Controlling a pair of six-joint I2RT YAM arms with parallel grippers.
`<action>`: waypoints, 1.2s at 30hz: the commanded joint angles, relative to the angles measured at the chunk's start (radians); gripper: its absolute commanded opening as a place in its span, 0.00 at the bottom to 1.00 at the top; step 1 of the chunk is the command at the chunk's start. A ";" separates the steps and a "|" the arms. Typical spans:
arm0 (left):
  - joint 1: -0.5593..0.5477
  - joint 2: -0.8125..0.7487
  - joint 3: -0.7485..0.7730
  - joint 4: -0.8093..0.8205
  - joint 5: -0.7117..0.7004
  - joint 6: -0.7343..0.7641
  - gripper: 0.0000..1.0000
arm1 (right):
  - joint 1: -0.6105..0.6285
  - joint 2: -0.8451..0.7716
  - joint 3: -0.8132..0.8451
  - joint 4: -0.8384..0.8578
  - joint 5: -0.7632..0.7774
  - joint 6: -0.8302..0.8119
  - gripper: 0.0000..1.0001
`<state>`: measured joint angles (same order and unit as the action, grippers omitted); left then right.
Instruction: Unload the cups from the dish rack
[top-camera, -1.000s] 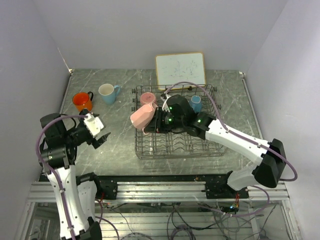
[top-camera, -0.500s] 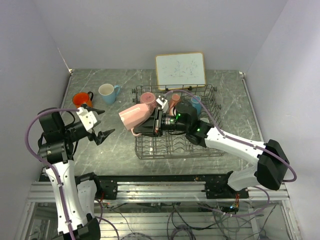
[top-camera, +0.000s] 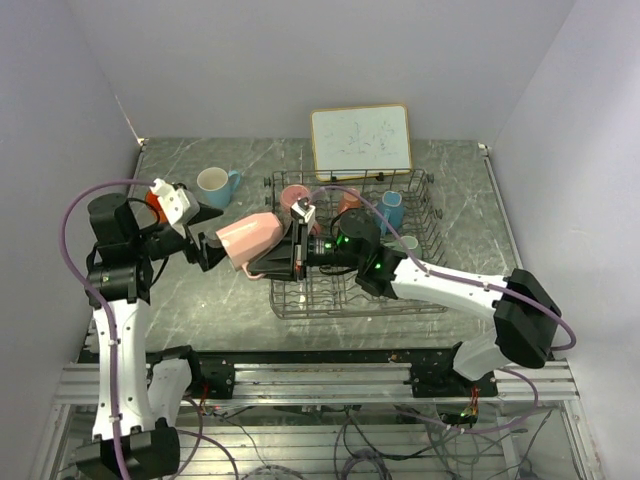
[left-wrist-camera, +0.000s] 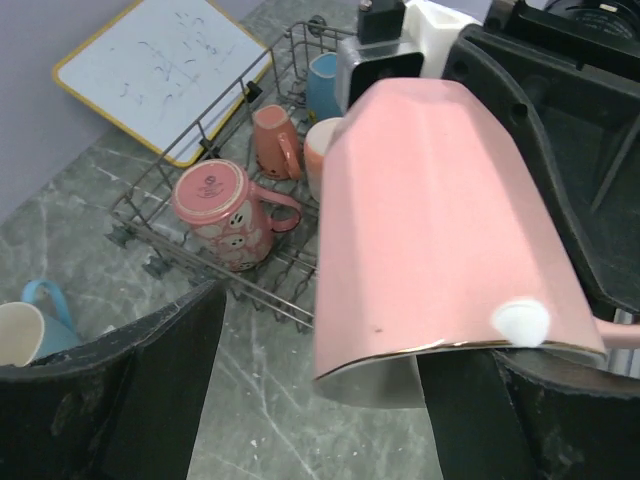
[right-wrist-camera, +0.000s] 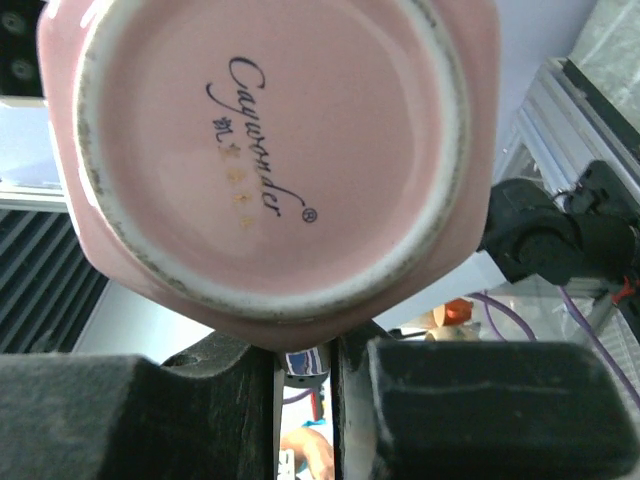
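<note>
A large pink cup (top-camera: 250, 235) hangs on its side in the air just left of the dish rack (top-camera: 400, 300). My right gripper (top-camera: 280, 260) is shut on its handle; the right wrist view is filled by the cup's base (right-wrist-camera: 270, 150) above the closed fingers (right-wrist-camera: 420, 410). My left gripper (top-camera: 212, 235) stands open around the cup's mouth end (left-wrist-camera: 440, 220), its left finger (left-wrist-camera: 150, 380) apart from the wall. Still in the rack are a patterned pink cup (top-camera: 293, 197), a peach cup (top-camera: 348, 200) and a light blue cup (top-camera: 392, 208).
On the table left of the rack stand an orange cup (top-camera: 152, 203), partly hidden by the left arm, and a light blue cup (top-camera: 215, 183). A wood-framed whiteboard (top-camera: 360, 138) leans behind the rack. The rack wires (left-wrist-camera: 200, 255) lie just beyond the held cup.
The right arm has carried the pink cup leftward out of the rack. The left gripper has risen and swung right to straddle the cup's mouth.
</note>
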<state>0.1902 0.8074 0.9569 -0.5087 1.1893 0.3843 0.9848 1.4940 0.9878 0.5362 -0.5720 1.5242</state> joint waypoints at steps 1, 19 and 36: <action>-0.046 0.010 0.055 -0.022 -0.010 -0.030 0.78 | 0.020 0.011 0.084 0.210 -0.014 0.041 0.00; -0.063 0.293 0.291 -0.341 -0.605 -0.106 0.07 | -0.115 -0.071 0.031 -0.122 0.034 -0.129 0.89; -0.134 0.765 0.365 -0.299 -1.207 0.000 0.07 | -0.323 -0.229 0.256 -1.147 0.542 -0.713 0.92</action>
<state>0.0818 1.5299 1.2636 -0.8669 0.0544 0.3622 0.6743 1.2572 1.1900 -0.3645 -0.2157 0.9745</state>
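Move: Just to the right of the open left gripper is the pink cup, its middle about 7 cm right, level in depth and height, rim towards the pads. Counted from the left hand, the light blue mug stands 19 cm ahead, 6 cm left, the orange cup 15 cm ahead, 19 cm left, both some 22 cm below. The right hand holds the pink cup by its handle, its middle 5 cm ahead, 6 cm left. Closing on the pink cup's rim, one finger inside, the left gripper takes the cup as the right fingers open off the handle after rising about 3 cm. The left hand then carries it down some 18 cm, left and forward towards clear table near the blue mug, wrist tipping downward; the right draws away right and forward over the rack, fingers wide, turning clockwise. ##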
